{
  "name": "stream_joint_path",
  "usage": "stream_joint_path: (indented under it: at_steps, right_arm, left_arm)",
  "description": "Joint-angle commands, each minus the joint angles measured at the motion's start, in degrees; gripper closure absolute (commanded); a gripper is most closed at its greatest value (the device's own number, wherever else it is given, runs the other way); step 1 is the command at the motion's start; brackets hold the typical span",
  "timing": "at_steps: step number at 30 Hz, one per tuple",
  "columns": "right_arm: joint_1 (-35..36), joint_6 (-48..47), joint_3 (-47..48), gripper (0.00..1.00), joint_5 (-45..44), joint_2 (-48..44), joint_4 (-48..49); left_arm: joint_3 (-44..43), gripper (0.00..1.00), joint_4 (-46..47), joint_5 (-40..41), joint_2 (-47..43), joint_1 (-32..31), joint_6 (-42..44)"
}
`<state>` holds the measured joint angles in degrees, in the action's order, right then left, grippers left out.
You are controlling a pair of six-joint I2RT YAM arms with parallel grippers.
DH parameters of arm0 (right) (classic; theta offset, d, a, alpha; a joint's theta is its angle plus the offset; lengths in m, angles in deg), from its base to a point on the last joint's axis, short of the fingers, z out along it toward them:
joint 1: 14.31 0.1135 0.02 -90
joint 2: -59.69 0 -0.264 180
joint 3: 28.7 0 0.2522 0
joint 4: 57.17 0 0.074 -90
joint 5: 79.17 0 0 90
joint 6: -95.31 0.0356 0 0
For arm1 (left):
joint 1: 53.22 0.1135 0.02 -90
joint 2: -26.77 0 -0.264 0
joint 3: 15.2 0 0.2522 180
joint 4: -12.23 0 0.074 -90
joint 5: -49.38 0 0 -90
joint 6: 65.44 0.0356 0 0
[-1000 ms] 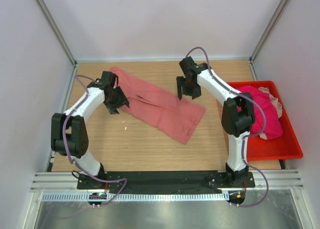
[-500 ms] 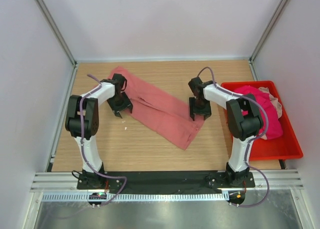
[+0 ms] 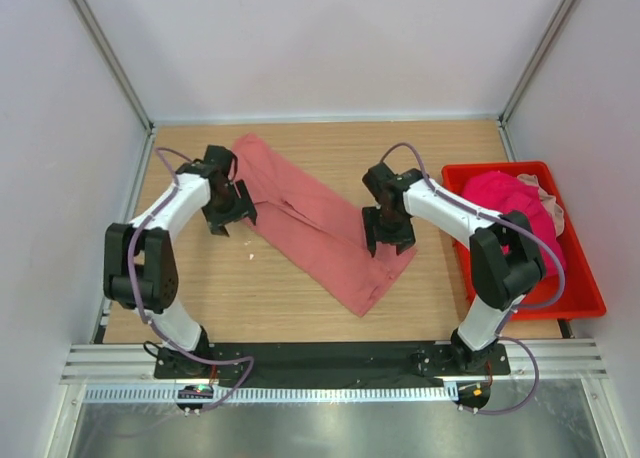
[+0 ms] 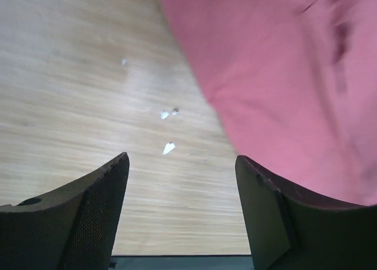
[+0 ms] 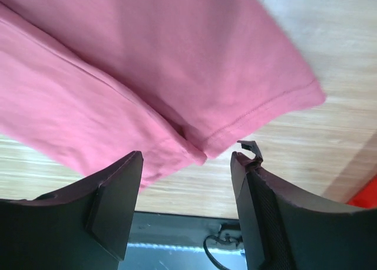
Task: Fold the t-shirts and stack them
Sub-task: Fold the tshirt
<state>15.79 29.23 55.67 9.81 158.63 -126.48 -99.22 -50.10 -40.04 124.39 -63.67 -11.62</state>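
Note:
A salmon-pink t-shirt lies on the wooden table as a long folded strip, running diagonally from back left to front right. My left gripper hovers at the strip's left edge. In the left wrist view it is open over bare wood, and the t-shirt lies to its right. My right gripper is at the strip's right edge, near the lower end. It is open above the hemmed corner of the t-shirt, holding nothing. A magenta t-shirt and a pale pink one lie bunched in the red bin.
The red plastic bin stands at the table's right edge, close to the right arm. Small white scraps lie on the wood left of the salmon shirt. Grey walls enclose the table on three sides.
The salmon shirt's right side has come toward the front, leaving a strip of much the same width. My right gripper moved toward the front and slightly right along its edge. The left gripper shifted slightly left and opened wider.

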Motion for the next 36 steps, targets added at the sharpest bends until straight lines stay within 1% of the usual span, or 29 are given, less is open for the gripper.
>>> stream_joint_path:
  at_steps: [1,2,5,6,7,9,10,15,16,20,24,27,32,36]
  right_arm:
    - [-0.66,-0.80,6.90,0.31,-2.41,-3.31,-2.45]
    - [-0.66,-0.98,8.39,0.31,-2.67,-3.40,-2.72]
    - [-0.58,-1.07,9.28,0.31,-2.68,-3.57,-2.02]
    - [-0.66,-0.98,9.37,0.31,-2.07,-3.57,-1.84]
    - [-0.58,-0.98,9.46,0.31,-1.89,-3.57,-1.67]
    - [-0.66,-0.90,9.46,0.31,-1.62,-3.66,-1.67]
    - [-0.66,-0.81,9.46,0.31,-1.71,-3.92,-1.58]
    - [-0.75,-0.98,7.62,0.31,-1.97,-5.59,-0.79]
    - [-0.75,-0.98,7.27,0.31,-2.15,-6.03,-0.70]
    - [-1.02,-0.98,6.03,0.31,-2.15,-6.65,-0.26]
    - [-1.19,-1.07,5.94,0.31,-1.80,-6.74,0.09]
    - [-1.19,-1.25,6.03,0.31,-1.54,-6.56,0.27]
    - [-1.28,-1.25,5.33,0.31,-1.62,-6.83,0.62]
    - [-1.46,-1.42,4.63,0.31,-1.44,-7.18,0.79]
  left_arm:
    - [-5.14,0.26,2.77,-9.52,-3.06,6.22,0.42]
    - [-6.63,0.27,3.31,-11.72,-2.44,8.94,-0.28]
    - [-9.10,0.27,5.86,-14.98,1.94,13.52,-2.48]
    - [-11.19,0.27,6.12,-17.34,3.26,13.97,-3.62]
    - [-12.26,0.29,7.08,-18.24,6.06,14.24,-4.15]
    - [-14.54,0.30,7.79,-19.03,8.19,14.24,-5.12]
    - [-14.82,0.33,8.84,-19.47,10.02,14.32,-6.60]
    - [-14.03,0.46,12.80,-21.41,13.03,14.24,-12.15]
    - [-13.42,0.50,13.07,-21.15,13.12,14.24,-13.46]
    - [-12.36,0.55,12.46,-18.78,13.47,14.24,-14.61]
    - [-12.01,0.56,11.75,-17.37,13.99,14.24,-15.49]
    - [-12.71,0.59,10.88,-17.19,14.79,14.06,-15.93]
    - [-12.27,0.59,9.12,-14.82,14.70,13.54,-17.16]
    - [-12.80,0.59,8.32,-14.90,16.28,13.36,-17.78]
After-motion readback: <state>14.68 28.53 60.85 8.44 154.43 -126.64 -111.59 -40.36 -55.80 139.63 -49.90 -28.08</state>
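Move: The t-shirt lies flat, slanting across the table. The left hand goes for the fold on its left edge, about 12 cm ahead and 2 cm left, some 5 cm below. From this hand, the t-shirt's middle lies 19 cm right and 2 cm ahead, its far end 33 cm ahead, with no sideways offset. From the right hand, above the hem end, that fold is roughly 16 cm ahead and 39 cm left; the red bin is level, 32 cm right. Forward in a low arc, the left hand lifts about 5 cm and sinks back to near its starting height, ending some 11 cm farther out over the t-shirt's left-edge fold, fingers narrowing but not shut. It turns some 25 degrees counter-clockwise and its left side dips. The right hand rises and eases slightly forward, then hovers open above the hem end. ##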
